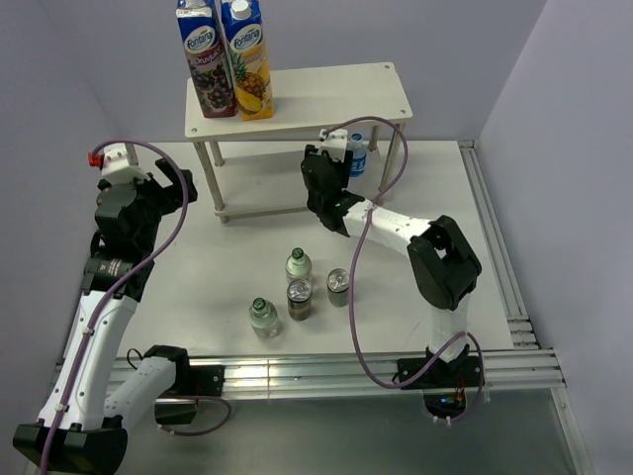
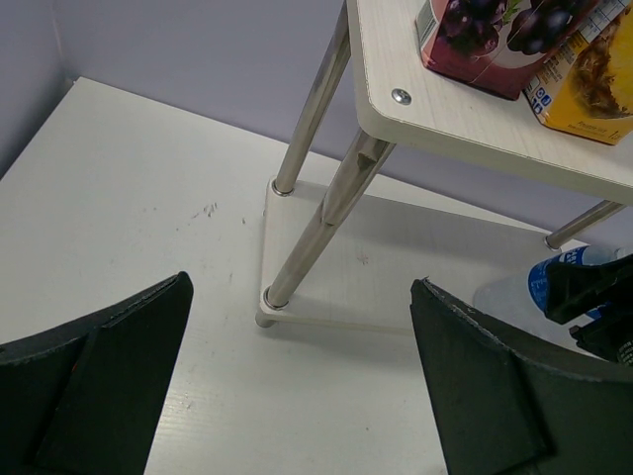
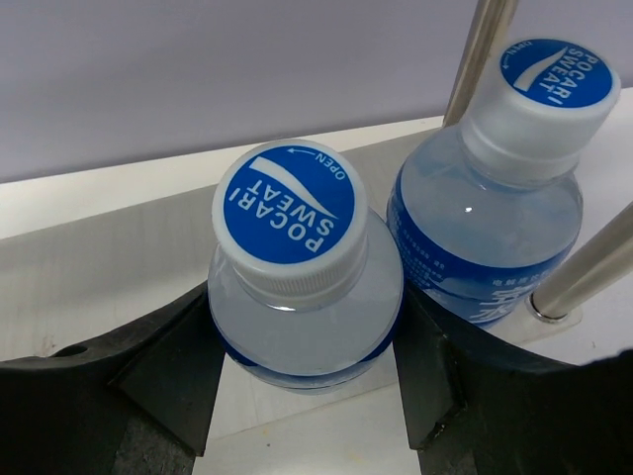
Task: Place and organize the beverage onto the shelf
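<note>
The cream-white shelf (image 1: 326,94) stands at the back of the table. My right gripper (image 1: 326,183) reaches under its top board. In the right wrist view that gripper (image 3: 302,309) is shut on a blue-capped water bottle (image 3: 293,223), which stands on the lower board (image 3: 119,267). A second blue-capped bottle (image 3: 495,198) stands just to its right, beside a leg. On the table in front lie two green-capped bottles (image 1: 299,263) (image 1: 263,315) and two dark cans (image 1: 300,297) (image 1: 338,282). My left gripper (image 1: 176,183) (image 2: 302,381) hangs open and empty near the shelf's left front leg (image 2: 316,218).
Two tall juice cartons (image 1: 226,59) stand on the left end of the top board. A purple cable (image 1: 358,247) loops from the right arm over the table, close to the cans. Walls close in on the left, back and right.
</note>
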Controlling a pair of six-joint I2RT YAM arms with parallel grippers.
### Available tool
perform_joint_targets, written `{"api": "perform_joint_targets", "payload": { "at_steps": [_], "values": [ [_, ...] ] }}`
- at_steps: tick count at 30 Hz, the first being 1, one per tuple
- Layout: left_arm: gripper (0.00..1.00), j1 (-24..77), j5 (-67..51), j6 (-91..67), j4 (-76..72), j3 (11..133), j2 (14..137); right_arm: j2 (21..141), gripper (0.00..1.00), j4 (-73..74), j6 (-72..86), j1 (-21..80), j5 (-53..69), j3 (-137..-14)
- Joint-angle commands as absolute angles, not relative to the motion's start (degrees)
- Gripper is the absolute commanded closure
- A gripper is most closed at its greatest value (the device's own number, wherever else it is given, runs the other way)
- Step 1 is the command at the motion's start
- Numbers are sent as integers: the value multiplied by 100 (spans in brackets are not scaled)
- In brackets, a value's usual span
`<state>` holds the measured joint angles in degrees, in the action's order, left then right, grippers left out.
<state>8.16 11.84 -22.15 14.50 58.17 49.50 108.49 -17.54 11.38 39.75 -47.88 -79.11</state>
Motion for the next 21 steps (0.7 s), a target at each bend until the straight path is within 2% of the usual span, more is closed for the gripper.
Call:
{"api": "perform_joint_targets", "payload": {
  "at_steps": [1, 2, 4, 5, 6, 8, 10, 21],
  "values": [
    [1, 791, 1090, -2180, 1318, 5889, 4939, 10863, 91, -2479, 984, 3867, -5194, -8420],
    [1, 791, 1090, -2188, 1318, 5889, 4939, 10898, 66, -2452, 984, 3867, -5168, -8463],
    [1, 791, 1099, -2188, 1318, 5897, 4948, 10960, 36, -2391, 1002, 3867, -5151, -8490],
    [1, 791, 1099, -2188, 1318, 5897, 4940, 10969, 16, -2365, 1011, 3867, -5133, -8525],
    [1, 791, 1099, -2188, 1318, 5897, 4939, 11012, 11, -2312, 1019, 3867, -5159, -8543],
    [1, 791, 1099, -2180, 1327, 5897, 4931, 11021, 4, -2259, 1055, 3867, -5133, -8578],
    [1, 791, 1107, -2188, 1318, 5889, 4931, 11013, 2, -2198, 1098, 3867, -5159, -8569],
    [1, 791, 1116, -2180, 1318, 5889, 4922, 10539, 2, -2039, 1327, 3937, -5106, -8174]
  ]
}}
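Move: The bottle in the right gripper hangs upright between its pads, its middle about 4 cm below the hand point, over the lower board just inside its front edge. The second bottle stands some 7 cm to the right and 1 cm farther out; the shelf's front right post is roughly 12 cm right and 3 cm back. From the idle left hand the held bottle lies about 30 cm right, 15 cm ahead, 17 cm lower. Ease the right gripper about 1.5 cm farther in over the lower board with the bottle, then spread the fingers wide to let go, the right finger coming out against the second bottle. As they open, lift the hand some 2.5 cm, tipping the fingertips up a few degrees, and stay there between the boards. ##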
